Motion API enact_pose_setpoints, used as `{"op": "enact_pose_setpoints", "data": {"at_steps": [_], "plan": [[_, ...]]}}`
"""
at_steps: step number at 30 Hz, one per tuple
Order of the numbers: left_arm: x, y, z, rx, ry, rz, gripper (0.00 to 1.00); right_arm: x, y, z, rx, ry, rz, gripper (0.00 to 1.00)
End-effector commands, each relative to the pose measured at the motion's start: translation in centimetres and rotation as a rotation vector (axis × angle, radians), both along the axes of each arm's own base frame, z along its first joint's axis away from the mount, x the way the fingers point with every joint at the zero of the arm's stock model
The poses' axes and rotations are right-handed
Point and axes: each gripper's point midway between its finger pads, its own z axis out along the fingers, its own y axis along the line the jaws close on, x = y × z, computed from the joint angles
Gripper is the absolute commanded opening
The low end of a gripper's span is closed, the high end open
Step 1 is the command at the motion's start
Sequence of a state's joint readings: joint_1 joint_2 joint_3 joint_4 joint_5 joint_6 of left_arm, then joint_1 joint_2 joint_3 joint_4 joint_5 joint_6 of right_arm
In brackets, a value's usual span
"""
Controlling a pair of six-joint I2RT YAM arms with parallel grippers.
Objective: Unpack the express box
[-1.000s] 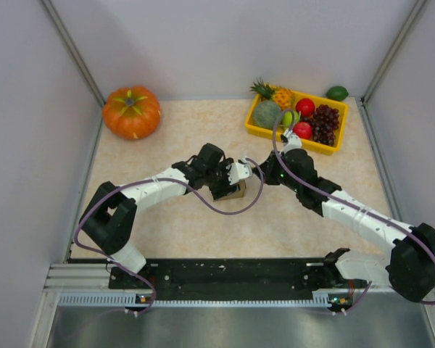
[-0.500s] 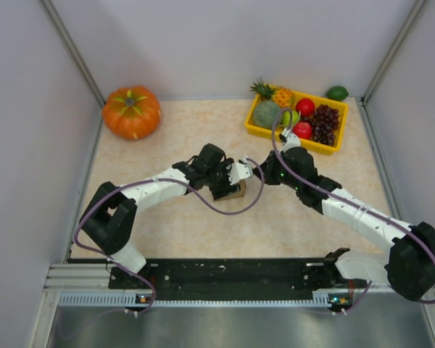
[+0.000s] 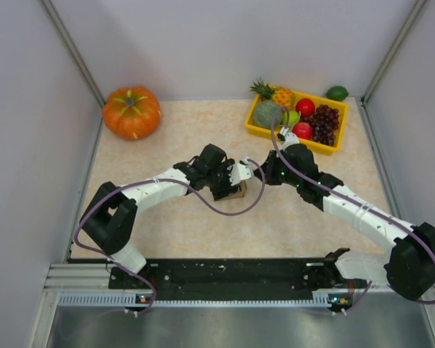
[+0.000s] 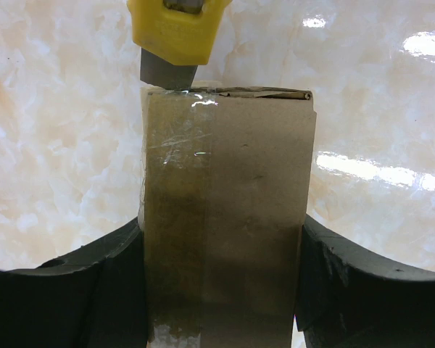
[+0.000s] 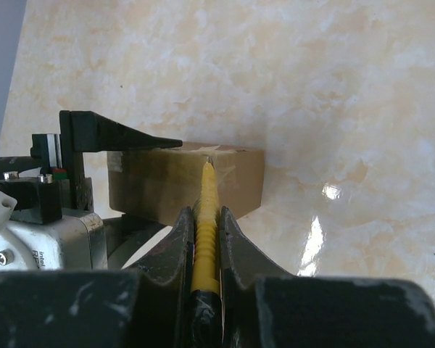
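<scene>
The express box (image 3: 237, 192) is a small brown carton with clear tape, standing on the marble tabletop mid-table. My left gripper (image 4: 221, 290) is shut on it, one black finger (image 4: 72, 297) pressed to each side of the box (image 4: 228, 217). My right gripper (image 5: 205, 232) is shut on a yellow utility knife (image 5: 206, 210). The knife's grey blade (image 4: 167, 72) meets the far top edge of the carton at the taped seam. In the top view the right gripper (image 3: 264, 172) sits just right of the box, facing the left gripper (image 3: 228, 185).
An orange pumpkin (image 3: 132, 112) sits at the back left. A yellow tray (image 3: 333, 148) of fruit stands at the back right, with a green lime (image 3: 337, 93) behind it. Grey walls close in both sides and the back.
The right arm's wrist has shifted slightly away from the camera; the box and the left arm have stayed put.
</scene>
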State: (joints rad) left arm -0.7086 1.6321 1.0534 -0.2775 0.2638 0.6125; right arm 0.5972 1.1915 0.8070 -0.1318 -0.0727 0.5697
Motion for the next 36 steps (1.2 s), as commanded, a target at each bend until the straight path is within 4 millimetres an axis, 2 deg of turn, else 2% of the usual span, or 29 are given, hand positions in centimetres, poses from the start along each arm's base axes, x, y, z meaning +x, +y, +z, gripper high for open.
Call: {"op": "enact_pose_setpoints", "data": {"at_steps": [1,7,18,22,26,31,34,36], "plan": [[0.2,2.9,-4.2,0.146,0.053,0.09,0.36,-4.1,0.5,-1.3,-0.003,0.166,0.121,0.0],[0.4,2.8,-4.2,0.148,0.053,0.093,0.36,-4.5,0.3,-1.6,-0.012,0.184,0.123,0.0],[0.6,2.8,-4.1,0.149,0.057,0.103,0.35,-4.8,-0.7,-0.1,0.037,0.207,0.104,0.0],[0.5,2.8,-4.0,0.15,0.049,0.09,0.36,-4.3,-1.3,0.8,0.044,0.176,0.062,0.0],[0.4,2.7,-3.6,0.135,0.046,0.082,0.37,-3.4,-2.7,3.1,0.062,0.091,-0.023,0.0],[0.5,1.9,-2.5,0.102,0.084,0.121,0.48,-2.2,-5.0,5.1,0.069,-0.005,-0.157,0.0],[0.2,1.0,-1.8,0.073,0.137,0.116,0.56,-1.8,-5.8,4.6,0.059,0.009,-0.19,0.0],[0.1,0.0,-1.0,0.038,0.158,0.098,0.68,-1.7,-6.2,3.5,0.046,0.035,-0.204,0.0]]}}
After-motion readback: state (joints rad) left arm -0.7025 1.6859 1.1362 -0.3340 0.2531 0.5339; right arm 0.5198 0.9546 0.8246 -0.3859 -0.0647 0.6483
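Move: The right hand holds the yellow cutter, its blade at the edge of the box's right-hand end. The box's middle is about 8 cm left of that hand, 3 cm ahead and some 8 cm below. The fruit basket stands roughly 27 cm ahead, 10 cm to its right and 15 cm lower. The left hand still grips the box, whose middle is only about 1 cm ahead, 2 cm right and 2 cm below its finger pads. Back first, after a brief pause, the right hand draws the cutter some 3.5 cm across the box's right-hand end, easing right and tipping down slightly. It then swings right and up, about 4 cm higher and nearly 5 cm to the right in all, levelling out again as the blade comes away from the box. The right fingers stay shut on the cutter; the left hand keeps its grip on the box, shifting barely 1 cm forward. ##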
